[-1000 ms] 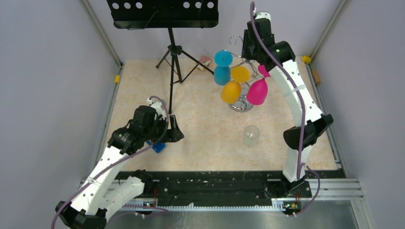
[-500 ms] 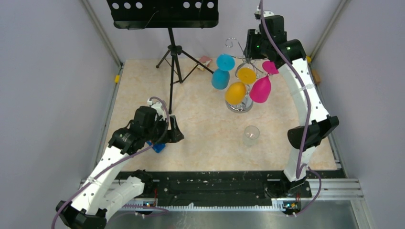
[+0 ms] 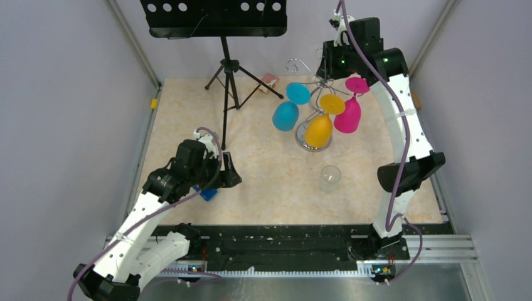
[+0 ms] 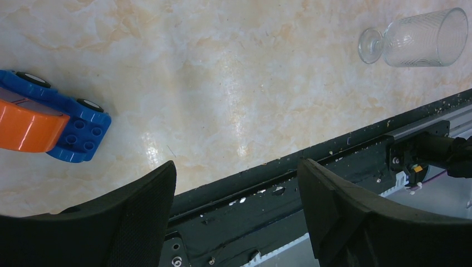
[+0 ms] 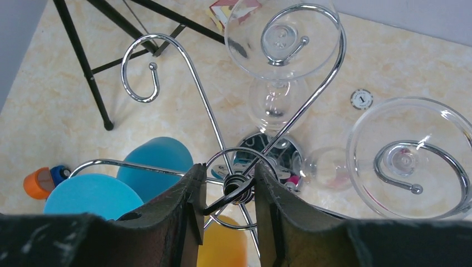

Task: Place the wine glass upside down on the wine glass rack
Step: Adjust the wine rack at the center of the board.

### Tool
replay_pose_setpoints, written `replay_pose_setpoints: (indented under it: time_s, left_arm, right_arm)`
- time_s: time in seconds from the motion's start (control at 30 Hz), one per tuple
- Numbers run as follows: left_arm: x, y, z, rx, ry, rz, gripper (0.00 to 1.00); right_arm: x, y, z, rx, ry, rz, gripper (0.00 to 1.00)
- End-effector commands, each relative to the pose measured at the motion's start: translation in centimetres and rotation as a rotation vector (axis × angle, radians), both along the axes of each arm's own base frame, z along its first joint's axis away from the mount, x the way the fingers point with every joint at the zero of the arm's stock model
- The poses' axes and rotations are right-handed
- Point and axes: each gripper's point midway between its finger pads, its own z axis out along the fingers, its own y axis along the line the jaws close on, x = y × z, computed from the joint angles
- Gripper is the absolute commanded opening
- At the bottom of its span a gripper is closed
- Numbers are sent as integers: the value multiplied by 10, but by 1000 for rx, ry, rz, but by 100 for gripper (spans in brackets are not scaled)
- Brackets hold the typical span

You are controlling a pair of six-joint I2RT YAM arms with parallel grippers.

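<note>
The chrome wine glass rack (image 3: pixel 306 145) stands at the back right of the table, with blue (image 3: pixel 285 116), orange (image 3: pixel 319 130) and pink (image 3: pixel 347 116) glasses hanging upside down from it. My right gripper (image 3: pixel 330 61) holds the rack's top and turns it. In the right wrist view its jaws (image 5: pixel 229 172) are shut on the centre ring and hub of the rack (image 5: pixel 232 183). Two clear glasses (image 5: pixel 281 39) hang by their feet from curled hooks. Another clear wine glass (image 3: pixel 330 176) stands on the table in front of the rack. My left gripper (image 3: pixel 229 172) is open and holds nothing.
A black music stand (image 3: pixel 213 15) rises on its tripod (image 3: pixel 229 69) at the back left. A blue and orange toy car (image 3: pixel 207 193) lies beside the left gripper. A small box (image 3: pixel 270 81) and a round chip (image 5: pixel 362 99) lie near the rack. Grey walls close in the table.
My right gripper has turned at the rack's top. The hanging glasses have swung round: blue down and left, orange lower, pink to the right. The left arm is still.
</note>
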Motion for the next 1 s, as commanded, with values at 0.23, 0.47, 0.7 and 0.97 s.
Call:
replay_pose_setpoints:
  time_s: [0.23,0.47,0.7,0.97]
  left_arm:
    - [7,-4,6,-21,-24,4,82]
    - [8,-4,8,-24,-26,7,82]
    - [8,-5,9,-29,-27,9,82]
    - [7,-5,9,-34,-25,8,82]
  right_arm:
    - [-13,27,12,15,-51,264,0]
    - [-7,20,9,-5,-54,210,24]
    - [-4,6,46,79,-154,42,78]
    - [-21,3,96,202,-274,1,84]
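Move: Between the right hand's fingers is the wine rack's top ring, already pinched right at the hand point. The hung glasses sit some 12 cm lower: blue about 8 cm left and 5 cm back, orange about 9 cm back and 3 cm right, pink about 10 cm right and 1 cm back. From the idle left hand the ring lies roughly 26 cm ahead, 29 cm right and 18 cm higher. Keeping its pinch on the top ring, the right hand turns the rack some 10 degrees counter-clockwise while shifting it about 1.5 cm left, and pauses briefly. The fingers then spread wide and let go of the ring; the wrist untwists clockwise by about as much, with a slight drift right, and the hand lifts off about 2 cm, quickening. ##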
